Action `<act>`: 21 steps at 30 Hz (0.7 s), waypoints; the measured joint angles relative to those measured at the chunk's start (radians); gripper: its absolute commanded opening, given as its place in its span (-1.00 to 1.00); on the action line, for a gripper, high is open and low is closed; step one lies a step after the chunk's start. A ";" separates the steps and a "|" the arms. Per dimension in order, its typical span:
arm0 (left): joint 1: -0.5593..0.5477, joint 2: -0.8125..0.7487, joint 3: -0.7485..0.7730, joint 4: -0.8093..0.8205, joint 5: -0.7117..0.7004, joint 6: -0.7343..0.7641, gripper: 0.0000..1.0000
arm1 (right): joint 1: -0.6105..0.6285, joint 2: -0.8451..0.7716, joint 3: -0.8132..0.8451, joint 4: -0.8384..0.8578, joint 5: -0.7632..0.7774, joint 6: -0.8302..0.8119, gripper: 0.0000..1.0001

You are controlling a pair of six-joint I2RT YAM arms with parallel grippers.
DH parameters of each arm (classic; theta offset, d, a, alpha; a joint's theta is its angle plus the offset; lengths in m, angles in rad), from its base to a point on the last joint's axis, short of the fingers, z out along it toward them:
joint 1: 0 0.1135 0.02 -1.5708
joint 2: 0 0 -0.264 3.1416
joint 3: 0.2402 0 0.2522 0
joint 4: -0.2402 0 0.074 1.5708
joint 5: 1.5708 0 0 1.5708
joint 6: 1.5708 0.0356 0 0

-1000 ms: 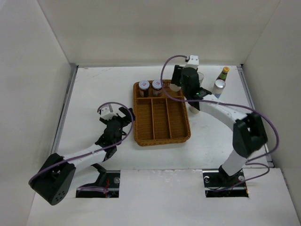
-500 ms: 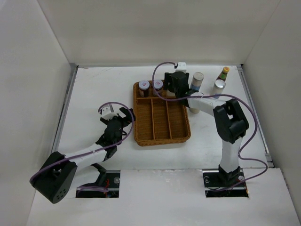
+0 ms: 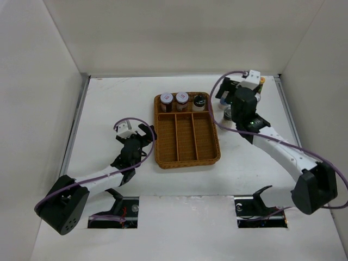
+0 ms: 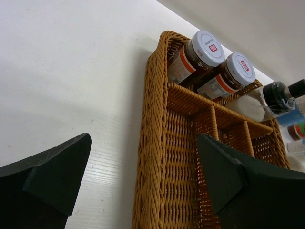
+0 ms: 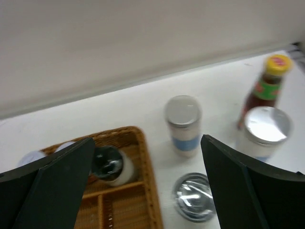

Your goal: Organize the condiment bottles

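Two brown jars with white lids (image 3: 174, 100) (image 4: 198, 55) and a black-capped bottle (image 3: 200, 102) (image 5: 108, 164) stand in the back compartment of the wicker tray (image 3: 187, 161) (image 4: 152, 143). Right of the tray stand two white-blue silver-topped cylinders (image 5: 183, 124) (image 5: 263, 131), a red sauce bottle with a yellow cap (image 5: 267, 88) (image 3: 262, 80) and a short silver-lidded jar (image 5: 194, 196) (image 3: 228, 114). My right gripper (image 5: 147, 140) (image 3: 224, 97) hangs open and empty above the loose things just right of the tray. My left gripper (image 4: 143, 138) (image 3: 145, 132) is open by the tray's left rim.
White walls close in the table on three sides. The tray's three long front compartments (image 3: 185, 136) hold nothing. In the top view my right arm (image 3: 272, 144) covers most of the bottles standing to the right of the tray.
The right gripper opened and let go of the black-capped bottle, which now stands in the tray's back compartment, then swung right toward the loose bottles. The left arm has not moved.
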 measured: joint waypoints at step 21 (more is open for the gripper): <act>0.000 0.018 0.000 0.002 0.019 -0.002 0.89 | -0.118 0.171 -0.111 -0.170 -0.044 0.061 0.22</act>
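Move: The dark-lidded jar stands well below the open right gripper, about 18 cm down and 5 cm to its right, hardly any farther out. A blue-labelled jar is roughly 10 cm ahead and 4 cm right of that gripper, and a second one some 7 cm ahead and 15 cm right. The black-capped bottle in the basket lies about 8 cm ahead and 9 cm left. From the left gripper, the dark-lidded jar is around 42 cm right, 9 cm ahead and slightly lower. Swing the open right gripper a little to the right, clear of the basket, then drop it about 15 cm almost straight down over the dark-lidded jar, tipping the fingers some 25 degrees downward on the way. Slow as the lid comes between the pads, then close and pinch the jar by both sides of its lid. ##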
